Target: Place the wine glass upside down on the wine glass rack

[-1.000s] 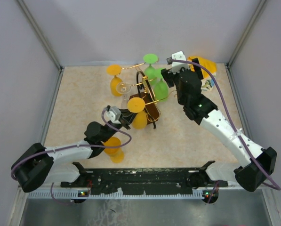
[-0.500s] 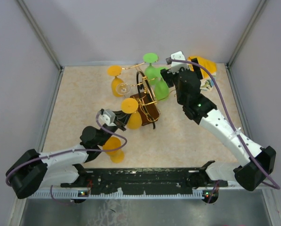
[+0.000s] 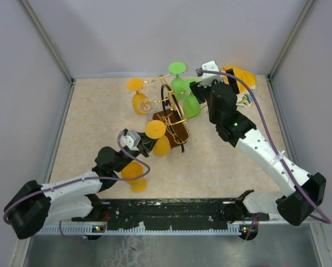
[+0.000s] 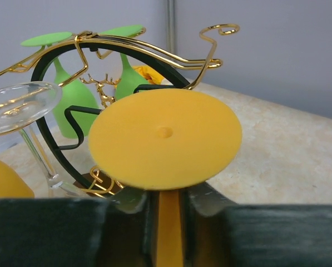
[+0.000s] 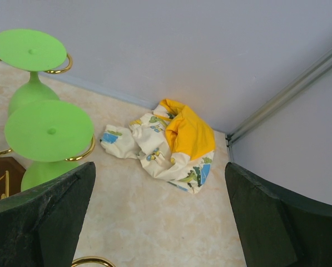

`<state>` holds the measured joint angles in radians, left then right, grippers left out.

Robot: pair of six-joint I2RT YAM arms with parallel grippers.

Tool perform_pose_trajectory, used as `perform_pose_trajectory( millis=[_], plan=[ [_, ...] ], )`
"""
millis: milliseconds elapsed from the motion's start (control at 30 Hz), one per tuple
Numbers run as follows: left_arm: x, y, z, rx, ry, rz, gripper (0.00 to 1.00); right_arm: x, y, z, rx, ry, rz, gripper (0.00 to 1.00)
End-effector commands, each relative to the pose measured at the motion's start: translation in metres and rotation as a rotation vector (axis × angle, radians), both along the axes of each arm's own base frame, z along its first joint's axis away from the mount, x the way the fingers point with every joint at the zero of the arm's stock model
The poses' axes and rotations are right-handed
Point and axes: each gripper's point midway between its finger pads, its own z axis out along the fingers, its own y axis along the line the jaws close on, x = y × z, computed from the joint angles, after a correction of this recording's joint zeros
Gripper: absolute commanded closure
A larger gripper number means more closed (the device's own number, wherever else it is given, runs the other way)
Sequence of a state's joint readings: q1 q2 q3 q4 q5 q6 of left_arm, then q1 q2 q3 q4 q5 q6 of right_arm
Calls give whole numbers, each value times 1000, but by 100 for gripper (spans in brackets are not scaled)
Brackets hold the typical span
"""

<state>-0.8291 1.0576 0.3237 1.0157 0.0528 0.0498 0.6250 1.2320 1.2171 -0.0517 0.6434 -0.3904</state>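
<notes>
An orange wine glass (image 3: pixel 157 136) hangs upside down in my left gripper (image 3: pixel 144 143), at the left front of the wine glass rack (image 3: pixel 171 118). In the left wrist view its round foot (image 4: pixel 164 139) faces the camera. The stem (image 4: pixel 168 222) runs down between the two jaws, which stand close on either side of it. The gold wire rack (image 4: pixel 154 50) rises behind the foot, and the foot sits on one of its arms. My right gripper (image 5: pixel 160 211) is open beside the green glasses, with nothing between its fingers.
The rack also carries two green glasses (image 3: pixel 183 94), an orange glass (image 3: pixel 136 93) and a clear glass (image 3: pixel 146 105). Another orange glass (image 3: pixel 133 175) stands on the table by my left arm. A crumpled patterned cloth (image 5: pixel 174 142) lies in the far right corner.
My left gripper has drawn the orange glass a little to the left and nearer, still on the rack. The right arm has not moved.
</notes>
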Motion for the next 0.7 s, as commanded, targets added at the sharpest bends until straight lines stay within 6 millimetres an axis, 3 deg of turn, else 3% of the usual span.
perform_pose_trajectory(
  millis=[0, 100, 167, 667],
  plan=[
    [-6, -6, 2, 17, -5, -42, 71, -2, -6, 26, 42, -59, -20, 1],
    [-7, 1, 6, 2, -11, -18, 52, -2, -6, 26, 43, -59, -18, 1],
    [-7, 7, 8, 0, -16, 2, 45, -2, -5, 25, 44, -58, -16, 1],
    [-12, 61, -6, 54, 133, 186, 42, -6, -9, 19, 48, -49, -27, 1]
  ],
)
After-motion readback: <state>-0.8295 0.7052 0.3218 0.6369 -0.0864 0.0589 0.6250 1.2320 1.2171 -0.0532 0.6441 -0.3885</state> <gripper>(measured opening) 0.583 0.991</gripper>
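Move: The left hand holds the orange wine glass upside down by its stem at the rack's near hook. The glass's middle is about 5 cm straight below the hand, its foot just above. A hanging clear glass is some 9 cm ahead and 3 cm left; an upright orange glass stands about 12 cm back and 8 cm left, 13 cm lower. From the right hand, the held glass is roughly 15 cm back, 21 cm left and 16 cm down. The left fingers let go of the orange glass's stem, spreading to a little over half open almost on the spot. Then the hand draws off to the left, about 5 cm, rising some 2 cm as it leaves the glass and the rack, and turning slightly counter-clockwise towards the end. ##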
